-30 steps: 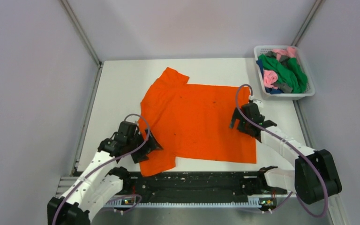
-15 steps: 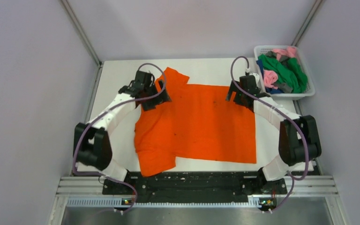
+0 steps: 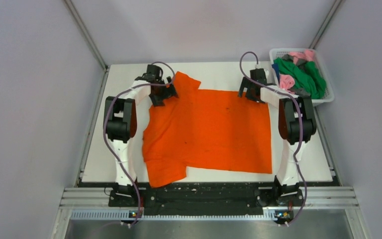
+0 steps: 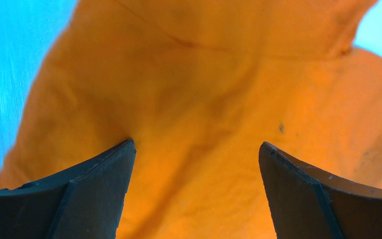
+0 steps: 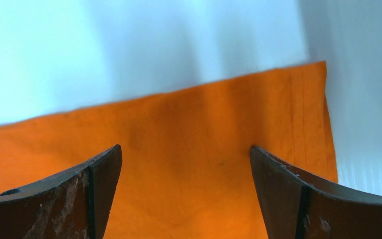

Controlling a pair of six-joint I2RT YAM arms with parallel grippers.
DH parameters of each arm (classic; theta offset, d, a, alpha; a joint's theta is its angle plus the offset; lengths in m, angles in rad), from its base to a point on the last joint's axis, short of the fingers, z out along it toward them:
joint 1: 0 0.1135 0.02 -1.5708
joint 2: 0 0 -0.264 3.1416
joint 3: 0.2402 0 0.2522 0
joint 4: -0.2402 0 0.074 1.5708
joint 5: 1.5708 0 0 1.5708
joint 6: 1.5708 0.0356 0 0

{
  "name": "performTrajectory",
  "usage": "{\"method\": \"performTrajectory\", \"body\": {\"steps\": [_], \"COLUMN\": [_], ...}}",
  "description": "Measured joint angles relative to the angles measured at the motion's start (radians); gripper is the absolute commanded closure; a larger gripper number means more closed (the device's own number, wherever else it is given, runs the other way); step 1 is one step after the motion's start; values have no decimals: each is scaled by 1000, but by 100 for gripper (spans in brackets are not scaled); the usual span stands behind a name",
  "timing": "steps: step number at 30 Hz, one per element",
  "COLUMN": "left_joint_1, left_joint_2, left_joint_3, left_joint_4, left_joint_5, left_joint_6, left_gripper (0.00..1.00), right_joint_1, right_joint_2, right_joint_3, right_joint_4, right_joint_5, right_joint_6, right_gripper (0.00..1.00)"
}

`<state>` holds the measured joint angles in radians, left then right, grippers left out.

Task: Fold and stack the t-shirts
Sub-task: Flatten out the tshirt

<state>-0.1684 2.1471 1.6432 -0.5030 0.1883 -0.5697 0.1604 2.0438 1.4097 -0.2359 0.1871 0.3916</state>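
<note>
A bright orange t-shirt lies spread flat on the white table, one sleeve at the far left and one at the near left. My left gripper hovers open over the far sleeve and shoulder. In the left wrist view its gripper shows orange cloth between wide-apart fingers, nothing held. My right gripper stands open over the shirt's far right corner. In the right wrist view its gripper frames the hem just inside the cloth's edge. More t-shirts, green and pink, fill the basket.
A white mesh basket stands at the table's far right corner, close to my right wrist. Grey walls close in the table on the left, right and back. A strip of bare table runs behind the shirt.
Both arms have stretched from the shirt's near half out to its far edge, the left to the far sleeve, the right to the far right corner. Both grippers stayed open.
</note>
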Motion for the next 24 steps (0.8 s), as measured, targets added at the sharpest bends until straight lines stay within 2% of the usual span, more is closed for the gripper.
{"method": "performTrajectory", "body": {"steps": [3,9,17,24], "left_joint_1": [44,102,111,120], "left_joint_2": [39,53,55,107], "left_joint_3": [66,52,57,143], "left_joint_4": [21,74,80,57], "left_joint_5": [50,118,117,93], "left_joint_6": [-6,-42,-57,-64], "left_gripper": [1,1,1,1], "right_joint_1": [-9,-24,-28,-28], "right_joint_2": [40,123,224,303], "right_joint_3": [60,182,338,468], "right_joint_4": [-14,-42,-57,-76], "right_joint_5": [2,-3,-37,-74], "right_joint_6": [-8,-15,-27,-50], "right_gripper": [3,3,4,4]}}
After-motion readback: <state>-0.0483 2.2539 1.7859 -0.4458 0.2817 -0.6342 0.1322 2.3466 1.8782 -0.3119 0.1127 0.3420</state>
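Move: Under the right fingertips lies the t-shirt's far right part: its far right corner is some 4 cm ahead and 10 cm right, and the shirt's middle about 19 cm back and 23 cm left. The basket stands roughly 12 cm ahead and 31 cm right. For the left hand, at the shirt's far left edge, its middle is about 19 cm back and 24 cm right, and the far sleeve some 12 cm ahead and 11 cm right. Pushing the shirt forward with wide-open fingers pressed down on it, the right hand slides steadily ahead about 9 cm at table level, towards the table's far edge. The left hand, also open on the cloth, goes roughly 5 cm forward and 4 cm left, quickly at first, then slowly, rising barely a centimetre and turning slightly counter-clockwise. ##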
